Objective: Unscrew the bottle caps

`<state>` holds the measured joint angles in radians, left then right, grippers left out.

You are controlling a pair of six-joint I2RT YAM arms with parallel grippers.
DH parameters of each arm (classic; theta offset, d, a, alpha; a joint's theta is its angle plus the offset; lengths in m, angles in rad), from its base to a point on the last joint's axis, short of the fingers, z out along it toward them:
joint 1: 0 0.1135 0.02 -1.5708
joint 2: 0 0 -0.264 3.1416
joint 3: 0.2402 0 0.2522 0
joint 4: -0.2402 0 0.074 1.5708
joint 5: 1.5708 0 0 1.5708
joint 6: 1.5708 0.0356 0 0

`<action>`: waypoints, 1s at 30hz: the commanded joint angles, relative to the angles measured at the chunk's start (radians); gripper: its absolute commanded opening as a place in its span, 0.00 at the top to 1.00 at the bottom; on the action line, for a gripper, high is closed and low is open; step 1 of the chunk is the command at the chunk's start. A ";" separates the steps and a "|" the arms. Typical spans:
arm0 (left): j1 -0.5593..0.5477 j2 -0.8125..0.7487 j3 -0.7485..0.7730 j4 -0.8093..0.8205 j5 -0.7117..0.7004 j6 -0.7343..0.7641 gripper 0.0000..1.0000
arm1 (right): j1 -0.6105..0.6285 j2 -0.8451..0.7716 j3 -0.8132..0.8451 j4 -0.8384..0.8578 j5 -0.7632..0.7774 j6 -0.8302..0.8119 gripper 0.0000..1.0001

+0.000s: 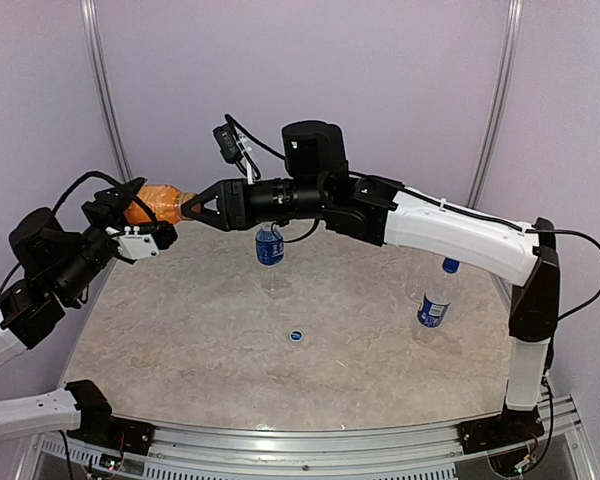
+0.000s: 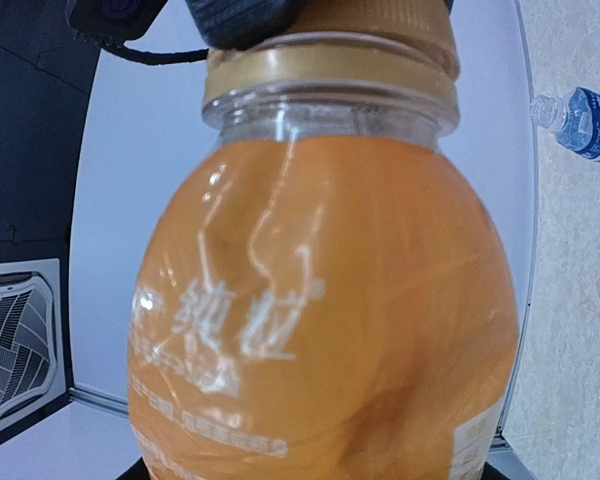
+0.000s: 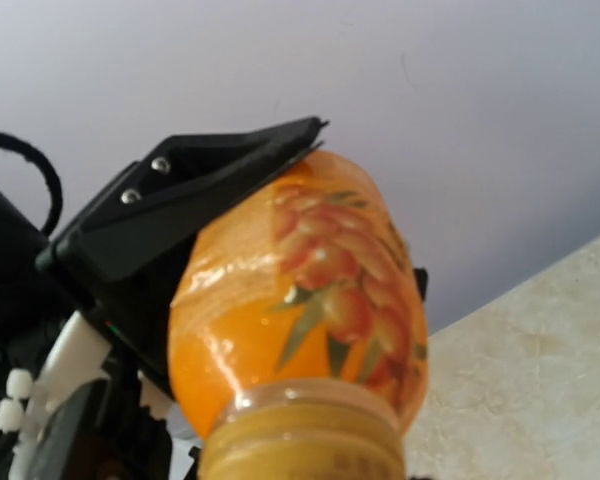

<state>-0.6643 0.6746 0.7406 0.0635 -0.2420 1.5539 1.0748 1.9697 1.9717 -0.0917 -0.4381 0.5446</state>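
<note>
The short orange bottle [image 1: 152, 205] hangs sideways above the table's far left, its gold cap [image 2: 330, 70] pointing right. My left gripper [image 1: 146, 213] is shut on its body; one black finger [image 3: 180, 210] lies along the bottle [image 3: 300, 290]. My right gripper [image 1: 192, 207] is closed around the cap [image 3: 305, 440], and one of its fingers [image 2: 245, 20] presses the cap's side. A clear bottle with a blue label [image 1: 269, 245] stands uncapped at mid-table. Another labelled bottle [image 1: 435, 298] stands at the right with its blue cap on.
A loose blue cap [image 1: 296, 336] lies on the marble-look table [image 1: 180, 360] in front of the middle bottle. The right arm stretches across the back of the table above that bottle. Purple walls close in behind.
</note>
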 commanded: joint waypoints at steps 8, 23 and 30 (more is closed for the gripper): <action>-0.024 -0.046 0.321 -0.931 0.355 -0.623 0.67 | 0.117 -0.054 -0.008 -0.216 0.166 -0.657 1.00; -0.024 -0.001 0.385 -1.219 0.599 -0.768 0.70 | 0.422 -0.201 -0.412 0.050 0.839 -1.751 1.00; -0.023 -0.012 0.367 -1.197 0.565 -0.767 0.70 | 0.420 -0.208 -0.436 0.089 0.832 -1.713 1.00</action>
<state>-0.6861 0.6754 1.1023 -1.1751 0.3000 0.8097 1.4986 1.7802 1.5574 -0.0265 0.3496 -1.1530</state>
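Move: The orange bottle is already in the left hand, lying nearly level with its mouth to the right; its gold cap is about 7 cm to the right of that hand and level with it. The right hand comes in from the right and already has this cap between its fingers. From the right hand, the open blue-labelled bottle stands some 19 cm ahead, 11 cm right and 32 cm below; the loose white cap lies about 5 cm ahead, 17 cm right and 42 cm below. Keeping its pinch on the gold cap, the right hand rolls it nearly 100 degrees one way about the bottle's long axis, while the left hand, still gripping the orange bottle, tips its fingers down some 70 degrees the other way. Both arms swing back and down together as they twist, slowing to a near stop. ##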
